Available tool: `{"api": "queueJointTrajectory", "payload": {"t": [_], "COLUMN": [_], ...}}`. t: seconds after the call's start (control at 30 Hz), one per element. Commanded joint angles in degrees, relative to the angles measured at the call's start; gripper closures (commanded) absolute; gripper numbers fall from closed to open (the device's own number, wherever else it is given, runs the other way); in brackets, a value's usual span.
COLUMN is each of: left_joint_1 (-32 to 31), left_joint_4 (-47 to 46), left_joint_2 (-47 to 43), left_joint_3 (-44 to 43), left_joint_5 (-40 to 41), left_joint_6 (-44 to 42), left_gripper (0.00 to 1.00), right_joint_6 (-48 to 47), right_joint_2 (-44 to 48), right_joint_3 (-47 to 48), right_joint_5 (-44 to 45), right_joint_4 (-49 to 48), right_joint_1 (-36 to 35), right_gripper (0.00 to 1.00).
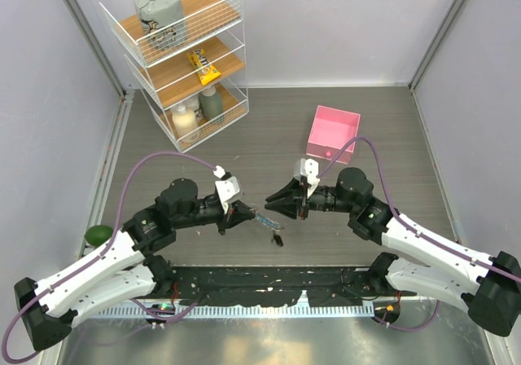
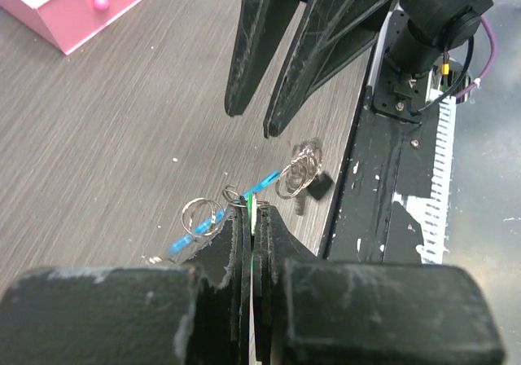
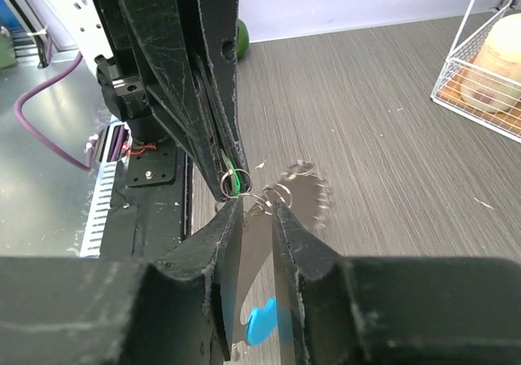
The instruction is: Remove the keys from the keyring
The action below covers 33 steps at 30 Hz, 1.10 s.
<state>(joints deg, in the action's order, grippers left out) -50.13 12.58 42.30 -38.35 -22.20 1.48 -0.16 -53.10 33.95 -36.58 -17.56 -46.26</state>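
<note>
My left gripper (image 1: 244, 213) is shut on the green key (image 2: 252, 212) and holds it well above the table. The keyring (image 2: 296, 174) hangs from the key: silvery rings, a blue strip (image 2: 187, 239) and a small dark clasp (image 2: 321, 187). The blue strip (image 1: 264, 217) and clasp (image 1: 278, 239) also show from above. My right gripper (image 1: 271, 204) faces the left one tip to tip. Its fingers stand slightly apart, with small rings (image 3: 273, 195) at their tips (image 3: 256, 206). In the right wrist view the green key (image 3: 234, 178) sits in the left gripper (image 3: 228, 187), and part of the ring is blurred.
A pink open box (image 1: 332, 133) stands behind the right arm and shows in the left wrist view (image 2: 69, 6). A white wire shelf (image 1: 183, 55) with bottles and packets is at the back left. A green ball (image 1: 98, 235) lies at the left edge. The black base rail (image 1: 269, 283) runs along the near edge.
</note>
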Motion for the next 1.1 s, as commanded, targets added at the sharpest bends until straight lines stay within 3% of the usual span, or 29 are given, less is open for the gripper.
{"api": "queueJointTrajectory", "payload": {"t": [0.0, 0.13, 0.2, 0.37, 0.73, 1.07], "left_joint_1": [0.03, 0.03, 0.03, 0.03, 0.03, 0.03], "left_joint_4": [-0.62, -1.06, -1.33, -1.68, 1.83, 5.08], "left_joint_2": [-0.82, -0.91, -0.82, -0.73, 0.06, 2.34], "left_joint_3": [-2.17, -1.99, -1.91, -2.26, -4.81, -8.14], "left_joint_5": [1.01, 1.02, 0.84, 0.57, -1.01, -1.45], "left_joint_6": [0.63, 0.37, 0.37, 0.37, -4.02, -2.7], "left_gripper": [1.0, 1.0, 1.0, 1.0, 1.0, 1.0], "right_joint_6": [1.83, 4.9, 6.4, 10.79, 6.23, 5.18], "right_joint_2": [0.71, 1.86, 1.86, 1.16, 2.74, 1.86], "right_joint_3": [-0.29, -2.22, -2.93, -3.98, -2.41, 0.41], "right_joint_5": [2.91, 4.58, 3.8, 2.99, 10.91, 9.16], "right_joint_4": [-2.65, -3.97, -4.23, -4.59, 1.04, 4.82], "right_joint_1": [0.21, 0.2, 0.21, 0.21, 0.12, -0.41], "right_gripper": [0.72, 0.65, 0.54, 0.38, 0.4, 0.43]}}
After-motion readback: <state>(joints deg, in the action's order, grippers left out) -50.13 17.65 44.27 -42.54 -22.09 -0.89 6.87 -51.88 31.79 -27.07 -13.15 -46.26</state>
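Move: The keyring's small rings sit in the left hand's grip, about 2 cm to the right of its hand point and 1 cm lower; from the right hand they are some 4 cm to the left, 2 cm back and 3 cm below. From the right hand, the blue tag is roughly 5 cm back, 2 cm left and 7 cm down, and the black fob end about 10 cm straight back and 8 cm down. The right hand, its fingers already parting, sinks about 3 cm beside the rings while the fingers spread from a narrow gap to a little over half open, then eases forward and slightly right, its wrist swinging about 10 degrees clockwise and rolling about as much, forward side down. The left hand stays put, still pinching the green piece with its rings, and makes only a small dip and rise. ##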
